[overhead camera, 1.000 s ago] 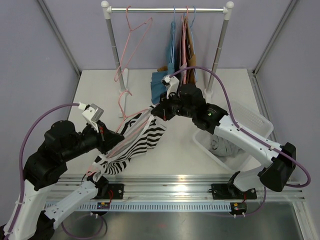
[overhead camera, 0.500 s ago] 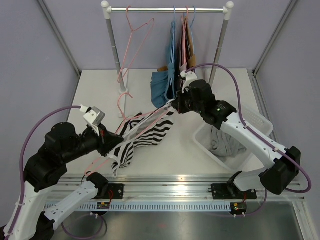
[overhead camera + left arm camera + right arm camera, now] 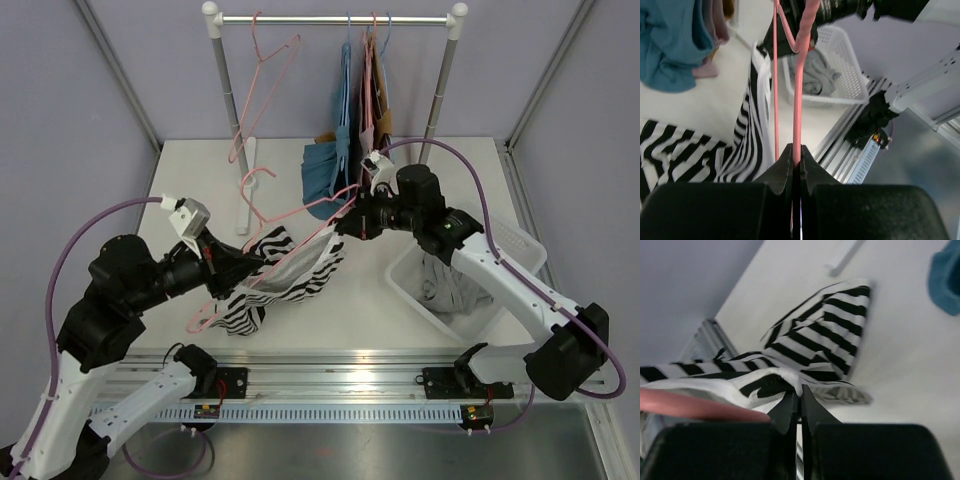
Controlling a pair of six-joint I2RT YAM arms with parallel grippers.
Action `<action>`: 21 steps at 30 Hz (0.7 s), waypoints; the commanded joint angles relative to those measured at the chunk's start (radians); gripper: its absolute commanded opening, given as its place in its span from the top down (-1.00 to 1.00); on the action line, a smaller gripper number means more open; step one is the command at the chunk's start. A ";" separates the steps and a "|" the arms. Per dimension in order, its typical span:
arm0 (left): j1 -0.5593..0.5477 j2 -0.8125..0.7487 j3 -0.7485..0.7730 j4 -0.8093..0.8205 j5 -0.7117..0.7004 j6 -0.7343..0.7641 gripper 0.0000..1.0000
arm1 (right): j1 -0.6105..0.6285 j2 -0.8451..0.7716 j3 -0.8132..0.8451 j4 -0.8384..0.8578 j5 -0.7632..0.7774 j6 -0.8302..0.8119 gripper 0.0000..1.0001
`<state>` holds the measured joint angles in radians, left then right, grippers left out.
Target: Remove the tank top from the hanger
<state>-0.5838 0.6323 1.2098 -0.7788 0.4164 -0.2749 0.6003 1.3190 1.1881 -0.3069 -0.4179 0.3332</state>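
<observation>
The black-and-white striped tank top (image 3: pixel 285 277) hangs bunched between both arms above the table, draped over a pink hanger (image 3: pixel 300 214). My left gripper (image 3: pixel 232 266) is shut on the hanger's pink wire (image 3: pixel 799 100), which runs up from between its jaws (image 3: pixel 796 150). My right gripper (image 3: pixel 346 222) is shut on a fold of the tank top's white edge (image 3: pixel 790 377), pinched at its jaw tips (image 3: pixel 800 390). More striped cloth (image 3: pixel 825 340) lies below on the table. One pink hanger arm (image 3: pixel 695 407) sits just left of the right gripper.
A clothes rack (image 3: pixel 335 18) stands at the back with an empty pink hanger (image 3: pixel 265 90) and several hanging garments (image 3: pixel 358 100). A teal garment (image 3: pixel 320 170) hangs from it. A white basket (image 3: pixel 508 238) with grey clothes stands at the right.
My right gripper has drawn the tank top's edge to the right. The left gripper has turned the hanger, its hook now up at the back left. The cloth has bunched up.
</observation>
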 commanded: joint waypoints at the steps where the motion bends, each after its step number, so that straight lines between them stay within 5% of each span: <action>1: -0.004 0.013 -0.029 0.327 0.102 -0.110 1.00 | -0.007 -0.076 -0.019 0.176 -0.264 0.076 1.00; 8: -0.005 0.064 -0.196 0.981 0.006 -0.263 1.00 | -0.002 -0.171 -0.159 0.442 -0.474 0.248 1.00; 15: -0.034 0.248 -0.250 1.602 0.084 -0.310 1.00 | 0.061 -0.181 -0.173 0.312 -0.382 0.178 1.00; 18: -0.034 0.248 -0.240 1.604 -0.003 -0.279 1.00 | 0.061 -0.213 -0.202 0.229 -0.247 0.146 1.00; 21: -0.037 0.208 -0.191 1.373 -0.186 -0.144 1.00 | 0.061 -0.242 -0.234 0.190 -0.109 0.129 1.00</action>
<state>-0.6163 0.8902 0.9611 0.5644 0.4007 -0.5220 0.6552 1.1206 0.9749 -0.0624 -0.6926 0.5041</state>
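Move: Below the left hand, which grips the pink hanger, the striped tank top has its middle about 5 cm ahead, 4 cm right and 15 cm down. Its edge pinched by the right hand is some 15 cm ahead, 17 cm right and 9 cm below the left. From the right hand, the tank top's middle is about 11 cm back, 14 cm left and 6 cm down; the blue garment hangs 24 cm ahead, practically in line sideways and at its height; the white bin is 33 cm right, 2 cm ahead, 22 cm down. Lifting the gripped hanger up and away from the cloth, the left hand rises some 13 cm while going forward and right about 7 cm each, its fingers tipping up steeply. The right hand keeps its pinch on the tank top and draws back about 9 cm, first rising and then sinking partway, turning some 20 degrees counter-clockwise before easing slightly back. ##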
